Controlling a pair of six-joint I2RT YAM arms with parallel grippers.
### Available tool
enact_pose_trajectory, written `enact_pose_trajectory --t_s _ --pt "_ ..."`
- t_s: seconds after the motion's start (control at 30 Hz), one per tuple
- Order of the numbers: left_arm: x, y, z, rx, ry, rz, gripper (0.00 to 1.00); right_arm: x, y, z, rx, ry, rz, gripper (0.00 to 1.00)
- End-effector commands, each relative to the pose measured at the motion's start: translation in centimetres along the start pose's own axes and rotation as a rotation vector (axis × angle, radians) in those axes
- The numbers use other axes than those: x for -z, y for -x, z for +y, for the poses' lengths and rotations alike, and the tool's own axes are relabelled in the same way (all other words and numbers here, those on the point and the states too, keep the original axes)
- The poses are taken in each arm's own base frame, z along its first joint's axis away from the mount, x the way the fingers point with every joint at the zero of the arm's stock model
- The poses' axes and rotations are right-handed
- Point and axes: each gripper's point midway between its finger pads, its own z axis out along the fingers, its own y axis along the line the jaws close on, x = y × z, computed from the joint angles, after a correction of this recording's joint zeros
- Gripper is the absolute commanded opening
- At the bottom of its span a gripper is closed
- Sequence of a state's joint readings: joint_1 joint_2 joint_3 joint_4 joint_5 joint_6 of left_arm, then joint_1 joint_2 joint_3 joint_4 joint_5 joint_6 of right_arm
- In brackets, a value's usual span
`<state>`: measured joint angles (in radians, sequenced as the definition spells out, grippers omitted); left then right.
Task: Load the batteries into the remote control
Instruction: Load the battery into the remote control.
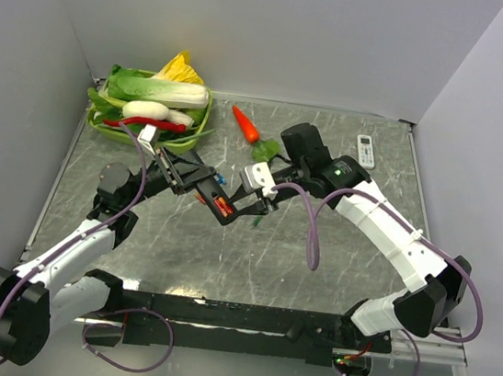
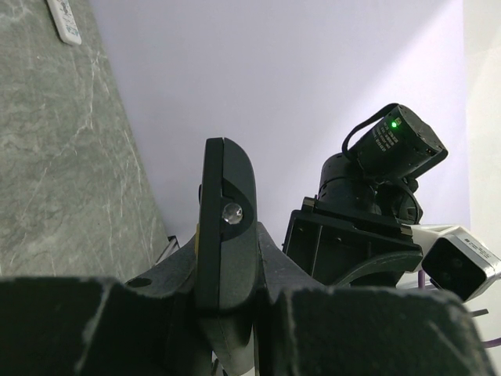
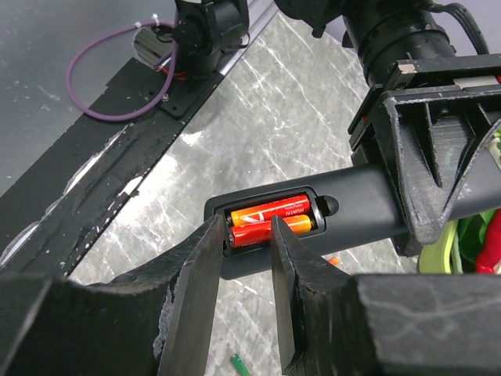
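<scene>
My left gripper (image 1: 188,176) is shut on the black remote control (image 1: 216,200) and holds it above the table, back side up. In the left wrist view the remote (image 2: 225,227) stands edge-on between my left gripper's (image 2: 227,301) jaws. The battery bay is uncovered, and two red-orange batteries (image 3: 270,219) lie in it side by side. My right gripper (image 3: 241,239) is open, its fingertips right at the bay, over the near battery. In the top view my right gripper (image 1: 234,212) meets the remote's end. A green battery (image 3: 239,364) lies on the table below.
A green basket (image 1: 96,119) of vegetables stands at the back left, with an orange carrot (image 1: 246,124) beside it. A white remote (image 1: 366,150) lies at the back right. A small orange piece (image 3: 335,259) lies on the table under the black remote.
</scene>
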<state>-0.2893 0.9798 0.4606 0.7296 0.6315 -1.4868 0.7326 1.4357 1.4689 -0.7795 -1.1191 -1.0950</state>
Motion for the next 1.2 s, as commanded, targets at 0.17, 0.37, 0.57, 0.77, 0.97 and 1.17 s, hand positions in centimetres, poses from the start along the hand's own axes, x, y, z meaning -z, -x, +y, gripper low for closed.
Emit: enact_pose_trajectory --t_s 0.17,0.37,0.57,0.77,0.97,1.17 --pt "-0.4 0.5 -3.5 -0.077 -0.095 0.003 0.02 -0.5 1.0 -0.5 0.052 0.02 -0.022 0.36" --pt "-0.4 0.5 -3.7 -0.081 -0.108 0.005 0.02 -0.8 -0.1 -0.8 0.041 0.008 0.007 0.34" --pt "-0.4 0.5 -4.1 -0.093 -0.134 0.006 0.02 -1.3 -2.2 -1.3 0.016 -0.016 0.062 0.26" --pt "-0.4 0.4 -4.7 -0.11 -0.163 0.018 0.02 -1.6 -4.0 -2.0 0.004 -0.061 0.1 0.17" --pt "-0.4 0.2 -5.4 -0.138 -0.193 0.032 0.02 -2.0 -5.5 -2.9 -0.004 -0.09 0.123 0.09" --pt "-0.1 -0.2 -6.2 -0.16 -0.245 0.044 0.02 -2.3 -7.3 -3.7 -0.06 -0.108 0.116 0.03"
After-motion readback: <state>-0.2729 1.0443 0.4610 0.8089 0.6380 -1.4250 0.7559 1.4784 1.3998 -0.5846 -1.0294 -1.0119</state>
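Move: The battery bay of the remote, with two batteries already lying in it, is about 3 cm to the right hand's left, 1 cm ahead and 2 cm below its open, empty fingers. Far beneath, on the table some 27 cm down, a green battery lies about 14 cm ahead and 6 cm right, and a red battery roughly 18 cm ahead and 13 cm left. From the left hand, which already grips the remote, the bay is about 6 cm back, 5 cm right and 1 cm lower. The right hand creeps down at first, then speeds up down, forward and left, about 4 cm in all, shutting its empty fingers almost fully on the way so that the closed tips come onto the batteries in the bay and seem to bear on them from above. The left hand keeps its grip on the remote and, in the second half, gives about 1 cm forward with a slight tilt of some 5 degrees, as if pushed along by the right. ##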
